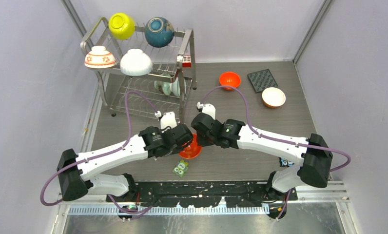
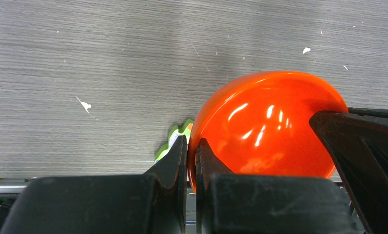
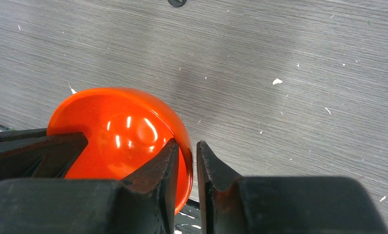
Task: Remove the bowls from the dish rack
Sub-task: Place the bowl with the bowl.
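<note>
A glossy orange bowl [image 1: 192, 151] [image 2: 265, 122] [image 3: 119, 126] is held between both arms near the table's front. My left gripper [image 1: 184, 142] [image 2: 192, 144] is shut on its rim, one finger inside and one outside. My right gripper [image 1: 201, 140] [image 3: 186, 146] straddles the opposite rim; the inner finger touches the bowl and a thin gap shows at the outer finger. The dish rack [image 1: 188, 46] stands at the back left. It carries a yellow-green bowl [image 1: 121, 25], a teal bowl [image 1: 159, 31], a flowered bowl [image 1: 100, 57], a white bowl [image 1: 135, 62] and, lower down, a pale green bowl [image 1: 166, 87].
Another orange bowl [image 1: 229, 80], an orange-rimmed white bowl [image 1: 273, 97] and a dark square mat [image 1: 262, 80] lie at the back right. A small green packet [image 1: 180, 167] [image 2: 175, 136] lies just under the held bowl. A red-white block [image 1: 186, 61] is clipped to the rack.
</note>
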Motion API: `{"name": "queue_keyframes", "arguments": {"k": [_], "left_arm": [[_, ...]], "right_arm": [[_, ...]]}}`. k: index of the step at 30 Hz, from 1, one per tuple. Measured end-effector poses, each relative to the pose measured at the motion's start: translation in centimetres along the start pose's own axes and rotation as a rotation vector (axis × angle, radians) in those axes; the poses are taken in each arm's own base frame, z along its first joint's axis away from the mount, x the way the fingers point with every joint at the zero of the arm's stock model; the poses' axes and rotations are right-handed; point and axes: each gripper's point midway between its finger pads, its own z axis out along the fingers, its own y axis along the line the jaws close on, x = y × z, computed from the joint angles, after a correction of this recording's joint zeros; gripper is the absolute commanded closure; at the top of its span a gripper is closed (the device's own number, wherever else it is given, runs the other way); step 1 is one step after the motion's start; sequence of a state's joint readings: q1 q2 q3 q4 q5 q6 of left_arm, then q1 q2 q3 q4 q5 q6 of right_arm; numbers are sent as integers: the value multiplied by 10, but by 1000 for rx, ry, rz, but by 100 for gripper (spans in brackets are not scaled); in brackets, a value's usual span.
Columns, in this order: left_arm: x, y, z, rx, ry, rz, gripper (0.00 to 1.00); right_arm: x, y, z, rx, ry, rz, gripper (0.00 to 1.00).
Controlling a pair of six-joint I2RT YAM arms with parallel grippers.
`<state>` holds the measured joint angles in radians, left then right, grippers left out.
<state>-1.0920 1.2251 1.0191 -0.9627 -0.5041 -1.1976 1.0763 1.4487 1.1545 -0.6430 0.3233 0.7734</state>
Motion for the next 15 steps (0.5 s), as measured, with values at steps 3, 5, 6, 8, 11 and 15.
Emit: {"name": "queue_keyframes", "arguments": {"k": [3,5,6,8,11,15], "left_arm": [[0,0,0,1,-1,0,100],[0,0,0,0,0,1,100],[0,0,0,0,0,2,100],[0,1,0,0,0,7,86],[-1,0,0,2,-2,12,53],[-5,-7,-6,53,-11,12,17]], "right_arm": [[2,1,0,-4,5,-1,87],[3,0,0,-3,10,-11,94],[4,-1,0,-2,12,-18,97],[6,-2,0,0,21,-35,99],[11,-3,-1,2,36,-52,99],[12,-11,-2,39,41,-56,99]]}}
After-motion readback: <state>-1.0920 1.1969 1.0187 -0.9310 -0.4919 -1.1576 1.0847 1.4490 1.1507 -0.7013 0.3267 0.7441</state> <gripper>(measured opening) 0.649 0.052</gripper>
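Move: The left hand still pinches the left rim of the orange bowl, whose middle is about 5 cm to its right, 1 cm ahead and 2 cm lower; the green toy lies on the table 13 cm below that hand, 1 cm back and 1 cm right. From the right hand, astride the far rim, the bowl's middle is about 5 cm left, 1 cm back and 2 cm down. The rack's front right foot is some 15 cm ahead of the right hand, 8 cm left, 14 cm down; the other orange bowl about 42 cm ahead, 15 cm right, 12 cm down. The right hand shuts its slightly open fingers on the bowl's right rim and pinches it, easing about 1 cm each to the right, back and down with a slight roll of some 5 degrees. Once that grip is closed, the left hand spreads its fingers well open, lets go of the left rim and begins to rise, about 1 cm, its fingertips still close on either side of the rim. ##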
